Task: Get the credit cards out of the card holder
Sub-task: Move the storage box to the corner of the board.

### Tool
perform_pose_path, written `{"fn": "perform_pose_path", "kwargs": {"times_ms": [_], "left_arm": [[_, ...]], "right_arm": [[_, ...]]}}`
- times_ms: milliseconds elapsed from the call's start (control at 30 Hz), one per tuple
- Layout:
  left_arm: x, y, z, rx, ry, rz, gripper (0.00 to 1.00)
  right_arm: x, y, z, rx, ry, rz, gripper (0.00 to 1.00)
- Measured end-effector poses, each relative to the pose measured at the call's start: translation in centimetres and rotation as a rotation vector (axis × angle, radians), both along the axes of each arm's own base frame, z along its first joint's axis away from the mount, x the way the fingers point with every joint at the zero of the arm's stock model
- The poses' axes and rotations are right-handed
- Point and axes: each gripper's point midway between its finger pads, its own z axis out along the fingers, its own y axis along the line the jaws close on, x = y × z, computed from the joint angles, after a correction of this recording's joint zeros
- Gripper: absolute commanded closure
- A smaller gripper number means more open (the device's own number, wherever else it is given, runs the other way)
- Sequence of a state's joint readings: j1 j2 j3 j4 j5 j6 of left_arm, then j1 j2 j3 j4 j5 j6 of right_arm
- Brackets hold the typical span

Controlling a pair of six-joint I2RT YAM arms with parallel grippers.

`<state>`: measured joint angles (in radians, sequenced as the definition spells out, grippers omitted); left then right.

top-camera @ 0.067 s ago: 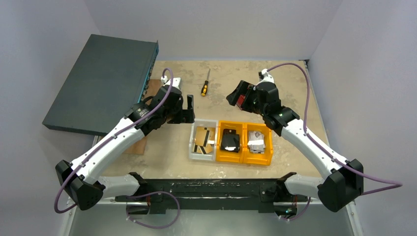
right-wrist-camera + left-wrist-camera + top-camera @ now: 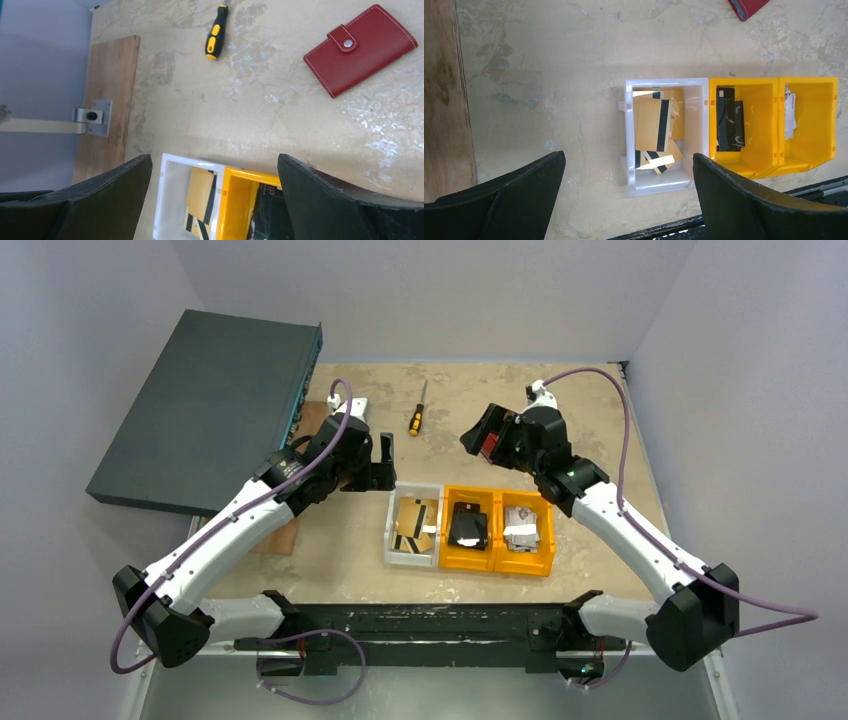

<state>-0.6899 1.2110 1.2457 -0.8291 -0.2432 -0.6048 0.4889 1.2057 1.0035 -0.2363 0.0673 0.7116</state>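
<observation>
The card holder (image 2: 360, 50) is a dark red wallet lying flat on the table, snapped shut with its tab. Only a red sliver of it (image 2: 488, 447) shows beneath my right gripper from above, and a corner (image 2: 748, 7) shows at the top of the left wrist view. The credit cards are hidden inside it. My right gripper (image 2: 215, 160) hovers open above the table, with the holder beyond its fingers and nothing between them. My left gripper (image 2: 628, 162) is also open and empty, hanging over the table near the white bin.
A white bin (image 2: 664, 82) holds tan cards with black stripes (image 2: 653, 122). Two orange bins (image 2: 744, 81) adjoin it, holding dark and pale items. A yellow-black screwdriver (image 2: 216, 39) lies at the back. A wooden board (image 2: 107, 100) and a dark grey box (image 2: 210, 410) are at the left.
</observation>
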Motion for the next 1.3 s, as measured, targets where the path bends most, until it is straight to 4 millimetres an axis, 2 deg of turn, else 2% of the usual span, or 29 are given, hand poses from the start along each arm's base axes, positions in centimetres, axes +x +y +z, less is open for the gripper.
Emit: {"fn": "perform_pose_path", "kwargs": {"times_ms": [167,367,467,800,1067,1167,1300], "left_arm": [[0.0,0.1,0.1,0.000,-0.005,0.003,0.00],[0.0,0.1,0.0,0.001,-0.001,0.003,0.00],[0.0,0.0,-0.7,0.003,0.008,0.003,0.00],[-0.8,-0.4,-7.2,0.048,0.145,0.004,0.00],[-1.2,-2.6,-12.4,0.002,0.257,-0.022,0.00],[-1.0,-3.4,-13.8,-0.007,0.285,-0.033,0.00],[-0.7,-4.3,-14.8,-0.024,0.301,-0.048,0.00]], "right_arm": [[-0.5,-0.6,-0.9,-0.044,0.038,-0.005,0.01],[-0.5,-0.8,-0.9,-0.066,0.044,-0.004,0.01],[-0.6,-0.9,-1.0,-0.071,0.049,-0.002,0.01],[-0.7,-1.5,-0.9,-0.077,0.050,-0.006,0.01],[-0.9,-1.5,-0.8,-0.077,0.049,0.023,0.01],[-1.0,-1.5,-0.6,-0.074,0.042,0.031,0.01],[-1.0,-1.9,-0.4,-0.078,0.038,0.027,0.01]]}}
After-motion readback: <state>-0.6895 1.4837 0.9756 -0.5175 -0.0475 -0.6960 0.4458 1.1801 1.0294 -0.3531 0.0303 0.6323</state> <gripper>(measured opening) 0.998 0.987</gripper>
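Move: The storage box with the cards, the pale one, has its middle about 10 cm to the right of my open left hand, 5 cm back and 19 cm below; its near side wall lies under my way. Joined to its right, the first orange tray is some 22 cm to my right and 5 cm back. The red card holder lies 16 cm ahead and 28 cm right. From my right hand the storage box is about 20 cm left, 13 cm back and 20 cm below. I sink my open left hand about 15 cm towards the storage box's left wall, swinging some 4 cm to the right in the lower half and tipping the fingers about 15 degrees more steeply down, so that they end spread on either side of that wall near rim height. The fingers stay wide open. My right hand, also open, only drifts about 2 cm right. ##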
